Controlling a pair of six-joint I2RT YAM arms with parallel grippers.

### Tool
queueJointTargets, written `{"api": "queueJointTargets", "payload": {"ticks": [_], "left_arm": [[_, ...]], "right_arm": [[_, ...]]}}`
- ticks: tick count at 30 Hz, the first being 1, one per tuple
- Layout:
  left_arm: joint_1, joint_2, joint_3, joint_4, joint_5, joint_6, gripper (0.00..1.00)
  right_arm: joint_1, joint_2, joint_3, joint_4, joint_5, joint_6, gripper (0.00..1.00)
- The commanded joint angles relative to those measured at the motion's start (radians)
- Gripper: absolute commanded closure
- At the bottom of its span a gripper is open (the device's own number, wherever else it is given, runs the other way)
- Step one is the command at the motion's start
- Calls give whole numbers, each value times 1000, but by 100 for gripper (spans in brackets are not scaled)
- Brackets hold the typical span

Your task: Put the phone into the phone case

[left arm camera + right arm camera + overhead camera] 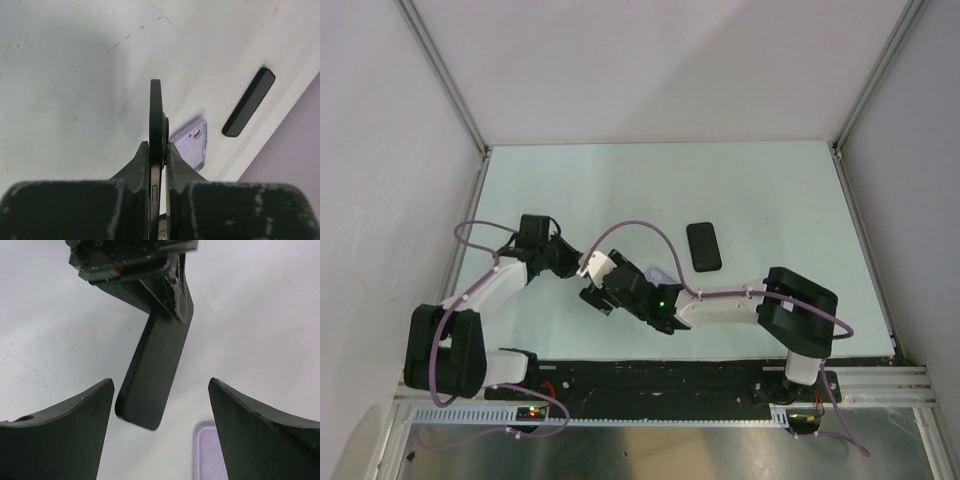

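A black phone point(156, 115) is held edge-on above the table, my left gripper point(157, 145) shut on its lower part. In the right wrist view the same phone point(155, 375) hangs down from the left gripper point(170, 300), and my right gripper point(160, 380) stands open around its free end without touching it. The lilac phone case point(192, 145) lies flat on the table just beyond the phone, camera cutout showing. Its corner point(207, 455) appears beside the right finger. In the top view both grippers point(582, 268) point(610, 290) meet at the table's near middle.
A second black slab point(703, 246) lies flat on the table to the right of the grippers, also in the left wrist view point(248, 102). White walls with metal corner posts enclose the pale table point(620, 190).
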Motion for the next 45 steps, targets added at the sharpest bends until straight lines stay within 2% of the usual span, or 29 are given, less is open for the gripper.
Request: {"api": "queueJointTargets", "payload": {"ticks": [1, 5, 19, 23, 27, 31, 32, 34, 36, 39, 40, 43, 45], "left_arm": [[7, -82, -15, -9, 88, -29, 100], [20, -108, -41, -12, 114, -30, 100], [79, -130, -46, -17, 205, -11, 100], [80, -125, -45, -16, 229, -11, 100], [81, -136, -34, -15, 236, -5, 100], [82, -134, -25, -16, 251, -2, 99], [82, -137, -24, -15, 255, 0, 95], [82, -143, -23, -15, 259, 5, 83], [81, -156, -19, -15, 260, 14, 67], [81, -185, -3, -15, 258, 29, 36], [81, -195, 3, -15, 256, 38, 29], [82, -236, 32, -15, 239, 66, 16], [81, -265, 54, -23, 204, 103, 13]], "right_arm": [[33, 37, 3, 152, 118, -115, 21], [47, 64, 3, 179, 148, -150, 28], [81, 73, -82, 311, 252, -209, 42], [93, 89, -86, 355, 277, -236, 49], [103, 101, -86, 395, 305, -269, 63], [109, 111, -85, 441, 335, -307, 83], [110, 112, -85, 454, 344, -317, 91], [114, 114, -85, 477, 365, -334, 98], [117, 114, -87, 506, 385, -351, 99], [121, 110, -90, 522, 406, -352, 100], [119, 102, -89, 517, 409, -345, 100], [104, 58, -90, 428, 395, -260, 100], [77, 6, -90, 317, 355, -168, 100]]}}
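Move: The left fingers still hold one end of the phone in the air; the waiting right gripper is about 4 cm back and 5 cm to their right. From the open right fingers, the phone's middle is some 2 cm ahead and 2 cm left, roughly level with them. On the table some 10 cm below the right hand, the purple case sits 3 cm ahead and 16 cm right, and the black slab 15 cm ahead and 25 cm right. Almost in place, the right tilts up some 20 degrees, pinching the phone's free end; the left opens, rising 6 cm. ##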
